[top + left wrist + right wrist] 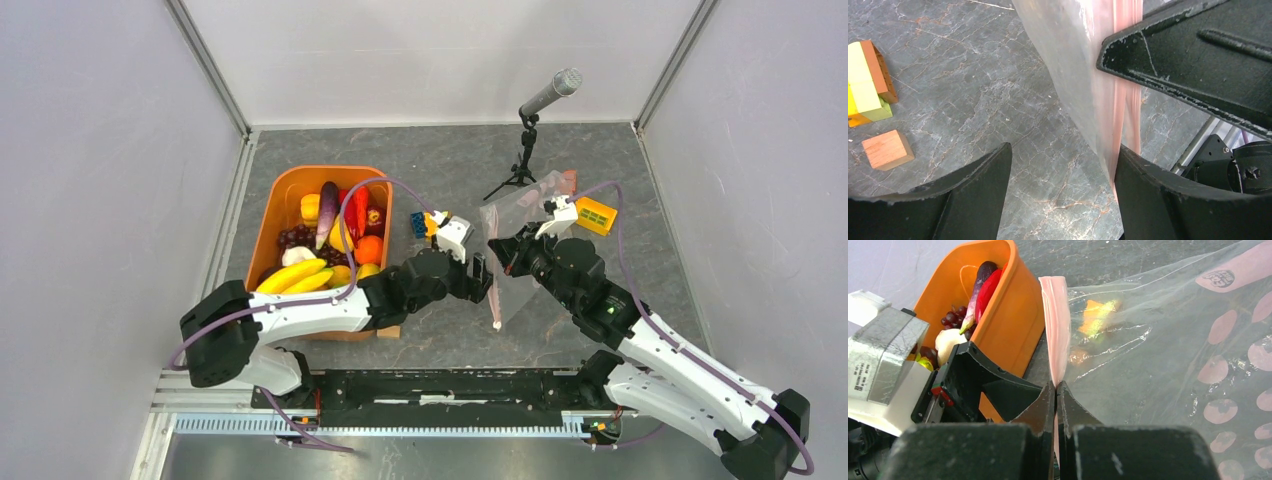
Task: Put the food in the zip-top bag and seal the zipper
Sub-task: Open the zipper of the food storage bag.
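The clear zip-top bag (pixel 520 250) hangs upright over the table's middle. My right gripper (pixel 1056 387) is shut on its pink zipper (pixel 1057 330) edge. My left gripper (pixel 1063 170) is open just left of the bag. The bag (pixel 1068 60) and its pink strip (pixel 1122 105) rest against the inner side of that gripper's right finger (pixel 1148 200), between the jaws. The food (pixel 330 245), among it bananas, an eggplant, a red pepper and grapes, lies in the orange tub (pixel 275 205) at the left. In the right wrist view the tub (pixel 1013 325) stands to the left of the bag (pixel 1158 355).
A microphone on a small tripod (pixel 530 130) stands at the back. Coloured blocks (pixel 596 215) lie behind the bag. More coloured blocks (pixel 865 85) and a wooden block (pixel 887 149) lie on the table in the left wrist view. Grey walls enclose the table.
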Robot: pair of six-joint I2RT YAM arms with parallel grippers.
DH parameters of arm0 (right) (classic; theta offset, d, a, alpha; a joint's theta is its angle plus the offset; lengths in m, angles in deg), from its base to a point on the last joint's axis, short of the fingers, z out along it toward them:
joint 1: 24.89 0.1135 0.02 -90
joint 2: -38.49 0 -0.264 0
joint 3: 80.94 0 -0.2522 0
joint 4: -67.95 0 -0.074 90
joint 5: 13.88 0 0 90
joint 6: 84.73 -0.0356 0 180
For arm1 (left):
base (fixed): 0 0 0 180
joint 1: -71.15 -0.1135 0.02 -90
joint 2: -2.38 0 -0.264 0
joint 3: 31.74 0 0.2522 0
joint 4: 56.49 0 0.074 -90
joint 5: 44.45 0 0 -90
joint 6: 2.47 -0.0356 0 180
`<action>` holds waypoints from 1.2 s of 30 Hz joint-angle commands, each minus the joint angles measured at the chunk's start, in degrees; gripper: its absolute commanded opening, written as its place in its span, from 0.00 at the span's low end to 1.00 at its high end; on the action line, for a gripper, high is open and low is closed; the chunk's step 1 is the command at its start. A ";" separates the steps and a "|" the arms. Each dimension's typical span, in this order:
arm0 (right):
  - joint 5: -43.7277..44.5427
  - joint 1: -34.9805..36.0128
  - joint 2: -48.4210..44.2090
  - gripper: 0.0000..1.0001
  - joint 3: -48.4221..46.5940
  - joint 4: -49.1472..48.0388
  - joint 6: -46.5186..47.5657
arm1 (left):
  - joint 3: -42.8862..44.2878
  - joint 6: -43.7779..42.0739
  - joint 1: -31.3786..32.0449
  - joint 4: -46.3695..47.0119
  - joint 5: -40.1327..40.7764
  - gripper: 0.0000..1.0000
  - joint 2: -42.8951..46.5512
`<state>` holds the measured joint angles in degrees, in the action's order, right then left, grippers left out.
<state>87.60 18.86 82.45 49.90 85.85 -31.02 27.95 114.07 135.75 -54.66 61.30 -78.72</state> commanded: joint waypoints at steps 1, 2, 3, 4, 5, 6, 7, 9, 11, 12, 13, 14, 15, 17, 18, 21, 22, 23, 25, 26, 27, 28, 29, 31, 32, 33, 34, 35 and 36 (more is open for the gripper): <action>0.94 -0.15 -0.32 0.00 -0.40 -3.15 -1.23 | 1.14 2.43 0.71 0.57 0.60 0.77 -1.22; 1.36 -0.11 -0.21 0.00 -0.73 -3.26 -1.27 | 0.41 3.07 0.80 0.76 0.64 0.76 -1.45; 1.97 -0.15 -0.13 0.00 -1.00 -3.33 -1.36 | -0.43 3.63 0.92 1.28 0.61 0.73 -1.67; 2.26 -0.15 -0.05 0.00 -1.30 -3.44 -1.36 | -1.25 4.25 1.10 1.95 0.48 0.72 -1.81; 2.65 -0.15 0.03 0.00 -1.50 -3.48 -1.41 | -2.07 4.74 1.27 2.88 0.01 0.70 -1.94; 3.10 -0.15 0.16 0.00 -1.60 -3.45 -1.49 | -2.70 5.05 1.44 3.89 -0.45 0.67 -1.89; 3.48 -0.15 0.35 0.00 -1.60 -3.37 -1.65 | -3.06 5.25 1.56 4.67 -0.94 0.64 -1.96; 4.07 -0.15 0.52 0.00 -1.37 -3.02 -1.70 | -3.55 5.30 1.82 5.48 -1.77 0.54 -1.57; 4.14 -0.15 0.58 0.00 -0.94 -2.92 -1.85 | -3.78 4.72 1.84 6.19 -2.37 0.41 -0.96; 4.00 -0.15 0.48 0.00 -0.77 -2.83 -1.75 | -3.70 4.19 1.79 6.41 -2.71 0.31 -0.62; 3.83 -0.15 0.46 0.00 -0.65 -2.70 -1.56 | -3.63 3.55 1.88 6.45 -3.08 0.25 -0.34; 3.88 -0.15 0.36 0.01 -0.64 -2.40 -1.37 | -3.47 3.22 1.83 6.45 -3.38 0.19 -0.22; 3.74 -0.15 0.24 0.02 -0.64 -2.17 -1.12 | -3.25 2.92 1.83 6.50 -3.70 0.13 0.02; 3.70 -0.16 -0.03 0.05 -0.64 -1.67 -0.56 | -2.79 2.46 1.83 6.49 -4.44 0.06 0.35; 3.64 -0.15 -0.27 0.06 -0.70 -1.33 -0.16 | -2.59 2.31 1.83 6.46 -4.83 0.04 0.55; 2.56 -0.15 -0.75 0.18 -0.96 -0.51 1.62 | -1.93 2.24 1.78 5.75 -4.85 0.02 1.46; 2.33 -0.15 -1.07 0.30 -1.08 -0.02 2.04 | -1.47 2.23 1.82 4.88 -4.66 0.02 1.73; 2.21 -0.15 -1.30 0.39 -1.16 0.77 2.57 | -0.85 2.15 1.84 3.46 -4.14 0.02 2.05; 1.59 -0.17 -1.89 0.49 -1.29 2.20 3.86 | 0.47 2.22 1.84 0.75 -3.19 0.02 2.76; 1.21 -0.15 -1.97 0.53 -1.65 3.10 4.68 | 0.95 1.91 1.84 -0.08 -3.18 0.02 3.14; 0.85 -0.15 -1.96 0.56 -2.11 3.85 5.47 | 1.40 1.79 1.85 -0.52 -3.17 0.02 3.42; 0.38 -0.15 -1.70 0.57 -2.90 5.07 6.21 | 1.75 1.89 1.85 -1.24 -3.12 0.02 3.72; 0.15 -0.11 -1.28 0.58 -3.85 6.12 6.79 | 2.30 2.16 1.84 -1.88 -3.18 0.02 3.92; -0.34 0.21 0.04 0.59 -5.84 8.66 7.37 | 3.31 2.79 1.89 -3.18 -3.11 0.02 4.19; 0.09 0.63 0.60 0.59 -6.60 9.43 7.54 | 3.91 3.12 1.90 -3.87 -3.00 0.02 4.13; 1.19 1.38 0.84 0.59 -7.28 10.13 7.88 | 4.42 3.45 1.92 -4.65 -2.96 0.02 4.06; 2.60 2.09 1.00 0.59 -7.80 10.59 8.10 | 5.04 3.86 1.85 -5.41 -2.71 0.02 3.94; 4.41 2.91 1.19 0.58 -8.26 11.34 8.17 | 5.54 4.14 1.86 -6.18 -2.58 0.02 3.89; 5.67 3.55 1.56 0.58 -9.16 12.23 8.42 | 6.14 4.64 1.86 -7.03 -2.45 0.02 3.74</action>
<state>88.94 20.11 83.33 45.22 94.42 -24.97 30.20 117.68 137.30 -58.99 57.36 -76.10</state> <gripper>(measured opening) 0.587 0.043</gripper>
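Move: Just back and to the right of the left hand's open fingers, about 2 cm each way and 2 cm lower, hangs the lower part of the zipper edge. The wooden block stands on the table some 6 cm ahead and 10 cm left of this hand, the toy blocks about 12 cm ahead and 9 cm left, both some 14 cm below. The right hand already pinches the edge higher up; that lower part lies about 4 cm back, straight below by 7 cm. Sinking about 3 cm and drawing back some 2.5 cm, the left hand brings its fingers around the hanging zipper edge, shuts them on one lip, then rises about 5 cm with it. The right hand keeps its pinch until the left has closed, then opens to over half and eases back about a centimetre, its left side rolling down some 10 degrees. ##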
